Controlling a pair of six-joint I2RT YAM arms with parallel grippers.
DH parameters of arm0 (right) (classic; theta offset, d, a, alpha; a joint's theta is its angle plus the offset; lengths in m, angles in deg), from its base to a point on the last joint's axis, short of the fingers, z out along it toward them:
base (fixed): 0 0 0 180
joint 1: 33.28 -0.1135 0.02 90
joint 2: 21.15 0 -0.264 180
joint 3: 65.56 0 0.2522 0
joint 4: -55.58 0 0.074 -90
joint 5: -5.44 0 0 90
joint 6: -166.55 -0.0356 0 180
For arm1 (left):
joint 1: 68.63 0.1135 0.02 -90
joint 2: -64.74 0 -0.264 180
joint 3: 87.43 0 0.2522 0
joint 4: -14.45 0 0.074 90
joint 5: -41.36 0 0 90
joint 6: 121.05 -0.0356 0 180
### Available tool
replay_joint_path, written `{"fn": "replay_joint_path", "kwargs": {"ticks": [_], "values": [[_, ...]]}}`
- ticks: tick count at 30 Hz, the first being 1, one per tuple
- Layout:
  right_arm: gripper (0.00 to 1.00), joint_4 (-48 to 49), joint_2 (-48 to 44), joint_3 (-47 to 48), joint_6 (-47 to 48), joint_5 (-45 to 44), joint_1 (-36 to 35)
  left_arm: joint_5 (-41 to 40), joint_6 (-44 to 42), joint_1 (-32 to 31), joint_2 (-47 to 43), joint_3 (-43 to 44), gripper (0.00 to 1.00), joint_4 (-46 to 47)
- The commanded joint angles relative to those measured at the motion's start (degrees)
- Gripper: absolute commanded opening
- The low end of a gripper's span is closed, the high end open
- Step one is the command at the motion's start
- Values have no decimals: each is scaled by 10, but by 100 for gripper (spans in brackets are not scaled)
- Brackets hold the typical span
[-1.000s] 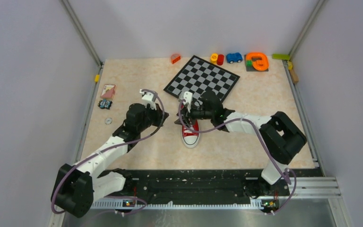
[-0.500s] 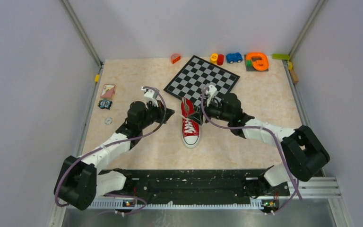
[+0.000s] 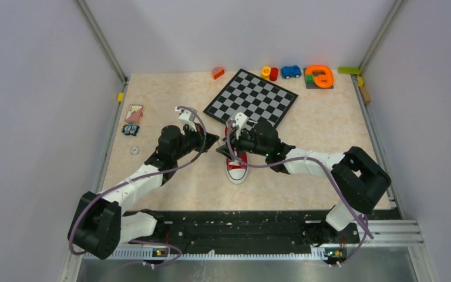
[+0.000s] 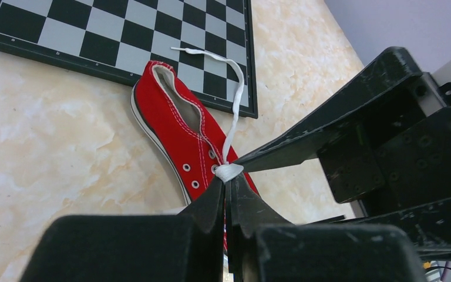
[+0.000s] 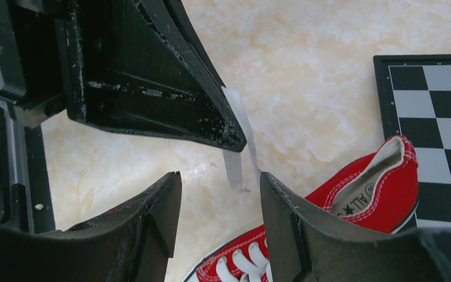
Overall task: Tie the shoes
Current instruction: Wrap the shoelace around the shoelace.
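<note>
The red shoe (image 3: pixel 236 170) lies mid-table, white toe toward the arms, heel against the chessboard. My left gripper (image 4: pixel 229 176) is shut on a white lace (image 4: pixel 229 171) just off the shoe's eyelets (image 4: pixel 188 167); it shows in the top view too, as the left gripper (image 3: pixel 214 140). The lace (image 4: pixel 236 88) trails up onto the board. My right gripper (image 5: pixel 220 179) stands open over the shoe's left side, its fingers (image 5: pixel 158 200) either side of the lace end (image 5: pixel 234 167) hanging from the left gripper's tips. In the top view the right gripper (image 3: pixel 223 151) hides the shoe's laced part.
A chessboard (image 3: pixel 251 98) lies behind the shoe. Toys line the back edge: an orange block (image 3: pixel 218 72), yellow and red pieces (image 3: pixel 269 73), a blue car (image 3: pixel 290 71), an orange track (image 3: pixel 320 76). At the left lie a card (image 3: pixel 134 113) and a washer (image 3: pixel 134 150).
The right arm swung out to the right of the shoe, then came back left over it, jaws wider than a second ago. The left gripper kept its hold on the lace.
</note>
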Motion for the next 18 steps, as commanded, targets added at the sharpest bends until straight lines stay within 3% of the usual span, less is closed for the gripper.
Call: {"fn": "replay_joint_path", "kwargs": {"ticks": [1, 7, 15, 17, 18], "values": [[52, 54, 28, 41, 24, -45, -20, 6, 10, 3, -1, 20, 0, 40], [42, 57, 43, 52, 30, -78, -28, 8, 3, 3, -6, 19, 0, 38], [20, 64, 54, 57, 30, -101, -32, 20, 1, 3, 1, 20, 0, 44], [21, 60, 53, 56, 30, -117, -32, 21, -2, 3, 1, 20, 0, 44], [28, 56, 52, 55, 30, -120, -32, 19, -3, 3, 0, 20, 0, 42]]}}
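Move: The shoelace wrapped at the shut left gripper's tips lies about 2 cm ahead of the right hand, 1 cm to its left and 1 cm above it, in front of the half-open fingers. From the right hand, the red shoe's middle is some 4 cm to the right, 1 cm back and 11 cm below; the chessboard's middle is about 17 cm ahead, 11 cm to the right and 14 cm down. From the left hand, the same lace is only 1 cm ahead and 1 cm to the right. Hold the left gripper still and shut on the shoelace. Bring the right gripper about 2.5 cm forward, easing 1 cm left and slightly down, turning it some 5 to 10 degrees clockwise so its fingertips come in around the lace right at the left fingertips; close them from half open to about a fifth as you go, stopping short of shut. ##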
